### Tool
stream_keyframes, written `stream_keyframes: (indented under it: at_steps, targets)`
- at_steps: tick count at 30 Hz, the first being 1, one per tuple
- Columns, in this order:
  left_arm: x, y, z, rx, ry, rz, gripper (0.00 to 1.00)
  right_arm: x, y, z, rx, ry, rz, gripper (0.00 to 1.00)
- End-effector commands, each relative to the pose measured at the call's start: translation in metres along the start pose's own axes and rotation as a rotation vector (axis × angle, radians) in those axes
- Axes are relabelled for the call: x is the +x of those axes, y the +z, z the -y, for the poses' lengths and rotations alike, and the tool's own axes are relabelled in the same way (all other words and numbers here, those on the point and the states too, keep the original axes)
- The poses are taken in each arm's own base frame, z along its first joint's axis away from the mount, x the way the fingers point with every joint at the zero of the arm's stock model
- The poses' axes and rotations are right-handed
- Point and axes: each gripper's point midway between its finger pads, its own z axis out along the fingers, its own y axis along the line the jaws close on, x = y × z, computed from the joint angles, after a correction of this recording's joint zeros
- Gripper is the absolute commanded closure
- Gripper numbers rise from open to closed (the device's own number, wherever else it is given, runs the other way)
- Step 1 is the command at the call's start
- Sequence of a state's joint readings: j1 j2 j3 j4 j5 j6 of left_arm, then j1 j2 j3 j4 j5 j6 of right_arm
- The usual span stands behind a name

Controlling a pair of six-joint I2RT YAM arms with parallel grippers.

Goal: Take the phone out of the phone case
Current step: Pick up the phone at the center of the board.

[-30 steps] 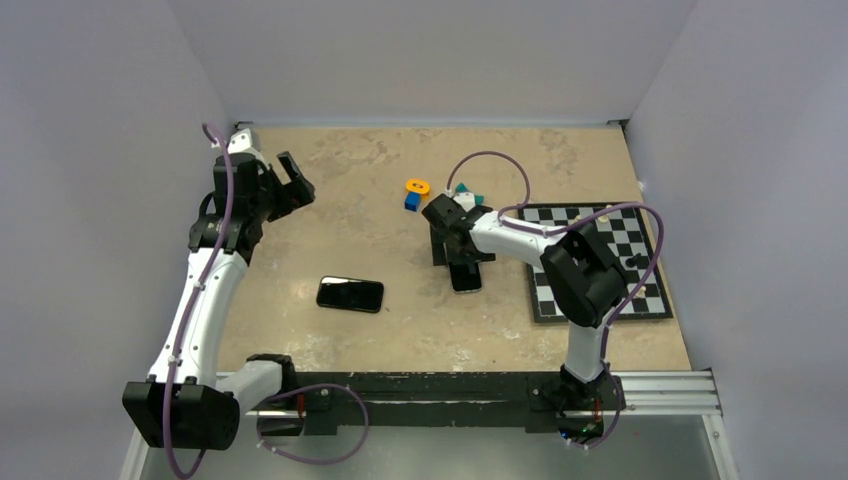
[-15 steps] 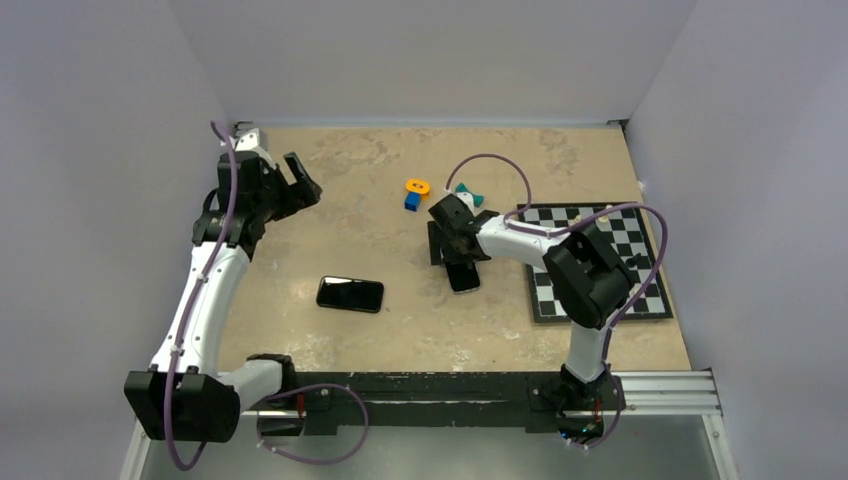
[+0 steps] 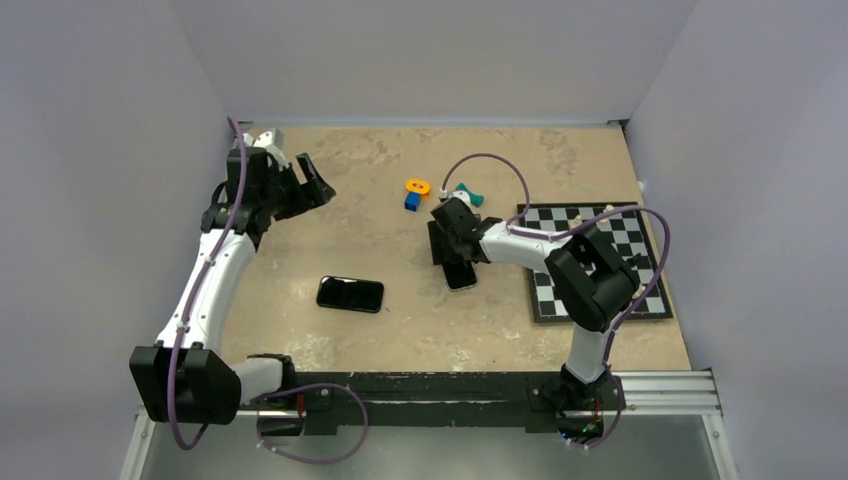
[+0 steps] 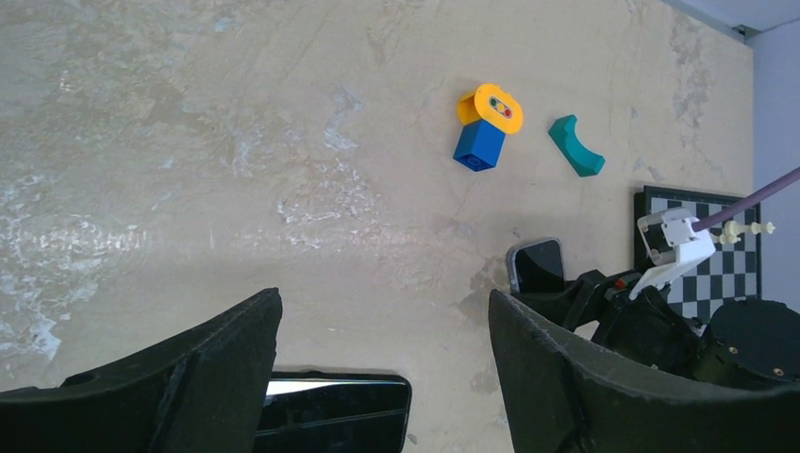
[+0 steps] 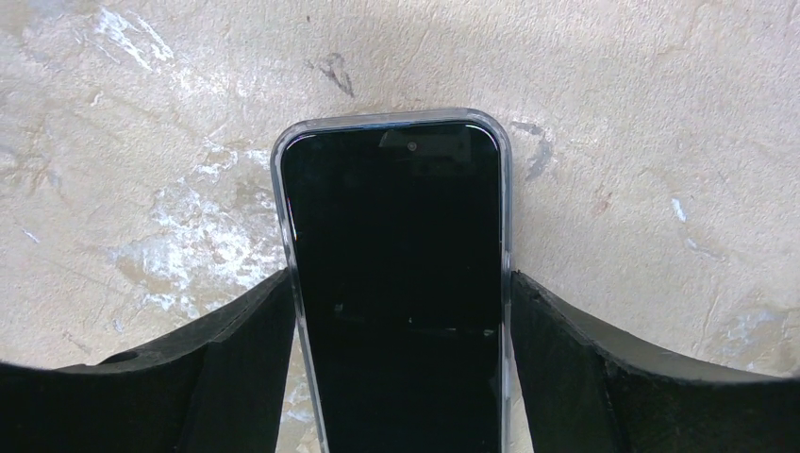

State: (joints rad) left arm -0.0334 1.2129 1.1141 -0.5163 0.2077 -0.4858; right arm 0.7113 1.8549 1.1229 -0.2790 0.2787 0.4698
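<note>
A dark-screened phone (image 5: 391, 283) in a clear phone case (image 5: 281, 160) lies flat on the beige table, also visible from above (image 3: 461, 276) and in the left wrist view (image 4: 538, 266). My right gripper (image 5: 398, 283) straddles it, and both black fingers press against the case's long sides. From above, the right gripper (image 3: 452, 258) sits low over the phone's far end. My left gripper (image 3: 318, 185) hangs in the air at the far left, jaws open with nothing between them (image 4: 384, 300).
A second black phone (image 3: 350, 294) lies flat left of centre, below the left gripper (image 4: 335, 411). An orange-and-blue block (image 3: 415, 192) and a teal curved piece (image 3: 468, 193) sit behind the right gripper. A chessboard (image 3: 640, 235) with a few pieces lies at the right.
The right fingers have closed in from wide apart onto the phone case's sides. The left arm has swung right and away from its base, and its jaws have narrowed slightly.
</note>
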Motion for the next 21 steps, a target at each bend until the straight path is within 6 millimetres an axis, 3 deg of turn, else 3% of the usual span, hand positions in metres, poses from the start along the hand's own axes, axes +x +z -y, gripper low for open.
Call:
stream_keyframes:
  at_steps: [1,5,11,21]
  targets:
    - [-0.002,0.002,0.021,0.113,0.03,0.005,0.15,0.044,0.019,-0.005,-0.057,-0.012,-0.1,0.71]
    - [0.008,0.008,0.032,0.176,0.01,-0.041,0.13,0.03,0.014,-0.014,-0.099,0.01,-0.053,1.0]
    - [0.017,0.015,0.046,0.256,-0.041,-0.103,0.13,0.0,-0.004,-0.036,-0.233,0.078,0.074,1.0]
    - [0.043,0.034,0.064,0.379,-0.137,-0.23,0.22,-0.054,-0.046,-0.065,-0.428,0.194,0.282,1.0]
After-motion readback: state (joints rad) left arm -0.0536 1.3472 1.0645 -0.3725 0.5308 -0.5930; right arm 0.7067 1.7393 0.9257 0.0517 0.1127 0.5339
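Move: Already between the right hand's fingers is the phone in its clear case, its middle about 2 cm back of the hand point. From this hand the blue block stands about 14 cm ahead and 10 cm left, the teal piece some 16 cm ahead and 6 cm right, the black phone roughly 11 cm back and 24 cm left, all about 1 cm lower. From the left hand, the cased phone lies about 33 cm right, 5 cm back and 21 cm below. Keeping its side-edge pinch on the cased phone, the right hand carries it some 3 cm left and 2 cm up, away from the chessboard, rolling so that the left edge rises about 15 degrees. The open left hand comes about 6 cm right towards the phone, sinking 2 cm after a slight rise, its left side tipping down and its heading turning clockwise. ##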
